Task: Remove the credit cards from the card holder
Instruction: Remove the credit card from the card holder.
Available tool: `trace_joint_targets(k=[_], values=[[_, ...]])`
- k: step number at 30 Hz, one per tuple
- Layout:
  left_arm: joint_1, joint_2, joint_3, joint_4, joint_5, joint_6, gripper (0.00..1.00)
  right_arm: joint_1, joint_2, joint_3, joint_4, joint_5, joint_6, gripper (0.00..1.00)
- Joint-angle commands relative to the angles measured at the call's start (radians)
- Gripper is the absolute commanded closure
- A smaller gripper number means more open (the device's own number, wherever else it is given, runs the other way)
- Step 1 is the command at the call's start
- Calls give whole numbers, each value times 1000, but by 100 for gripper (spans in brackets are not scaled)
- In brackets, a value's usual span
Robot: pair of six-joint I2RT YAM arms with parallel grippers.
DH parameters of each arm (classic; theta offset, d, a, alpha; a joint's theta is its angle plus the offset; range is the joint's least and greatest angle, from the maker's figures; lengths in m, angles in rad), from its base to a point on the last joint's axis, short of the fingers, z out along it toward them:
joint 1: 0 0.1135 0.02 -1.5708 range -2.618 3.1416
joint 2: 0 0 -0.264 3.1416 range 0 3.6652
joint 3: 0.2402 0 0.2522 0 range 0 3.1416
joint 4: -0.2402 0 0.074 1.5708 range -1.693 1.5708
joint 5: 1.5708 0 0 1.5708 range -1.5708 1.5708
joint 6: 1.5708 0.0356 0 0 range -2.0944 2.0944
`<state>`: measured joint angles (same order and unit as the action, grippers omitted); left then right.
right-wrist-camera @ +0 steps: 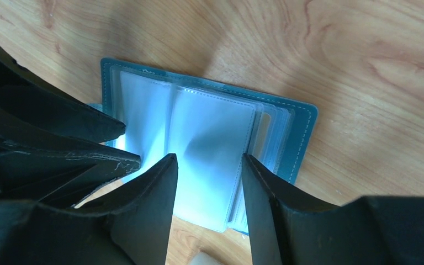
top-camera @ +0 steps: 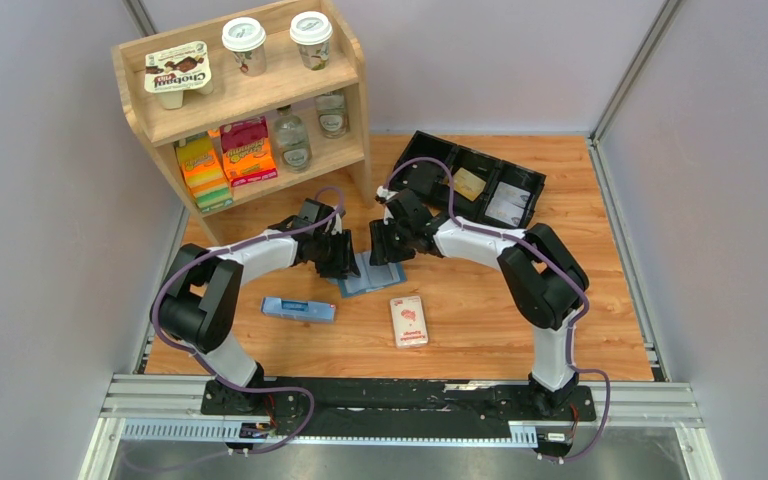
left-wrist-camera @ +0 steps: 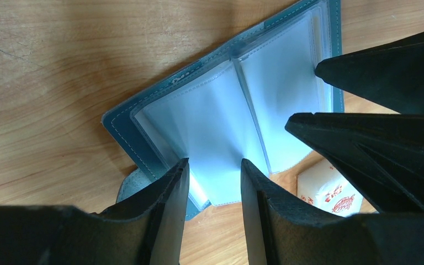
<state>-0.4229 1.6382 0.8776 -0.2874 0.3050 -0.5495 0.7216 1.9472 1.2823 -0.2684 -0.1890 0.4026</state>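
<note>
The light blue card holder (top-camera: 365,275) lies open on the table between my two grippers. Its clear sleeves show in the left wrist view (left-wrist-camera: 215,118) and in the right wrist view (right-wrist-camera: 210,132). My left gripper (top-camera: 344,262) (left-wrist-camera: 214,165) is open, its tips just above the holder's left half. My right gripper (top-camera: 386,250) (right-wrist-camera: 206,160) is open, its tips over the right half. A tan strip (right-wrist-camera: 261,130) shows through the right sleeves; I cannot tell if it is a card. A tan-gold card (top-camera: 468,184) and a silver-white card (top-camera: 508,203) lie in the black tray (top-camera: 430,150).
A white pack with a red picture (top-camera: 409,321) (left-wrist-camera: 328,190) lies near the holder. A narrow pale blue box (top-camera: 298,309) lies to the front left. A wooden shelf (top-camera: 355,85) with cups, bottles and boxes stands at the back left.
</note>
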Motion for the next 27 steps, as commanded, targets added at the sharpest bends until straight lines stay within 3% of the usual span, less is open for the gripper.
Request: trace_joint_targets(k=[1, 14, 27], values=[[-2, -17, -20, -9, -3, -1, 52, 15, 15, 31, 37, -76, 10, 51], [-2, -58, -51, 25, -7, -13, 52, 13, 38, 29, 165, -332, 146, 51], [1, -401, -198, 14, -216, -95, 49, 25, 98, 98, 193, -395, 182, 50]])
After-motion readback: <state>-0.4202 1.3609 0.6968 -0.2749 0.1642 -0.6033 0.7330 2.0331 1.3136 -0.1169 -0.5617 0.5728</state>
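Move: The card holder lies open flat under both hands, only a centimetre or so lower. Its middle is about 3 cm to the right hand's left and 2 cm back, with the right fingers over its right-hand sleeve. From the left hand the middle is about 4 cm to the right and level. The red-and-white pack is some 12 cm back and 4 cm right of the right hand; the long blue box is some 8 cm back and 10 cm left of the left hand. Leftward and somewhat back, rising a little, the right hand sweeps about 6 cm across the card holder, its half-open fingers taking the top clear sleeve over towards the left half while the wrist rolls some 20 degrees, left side up. The left hand first stays over the left sleeve, then backs off left, up and back by 4–5 cm, fingers still half open. ##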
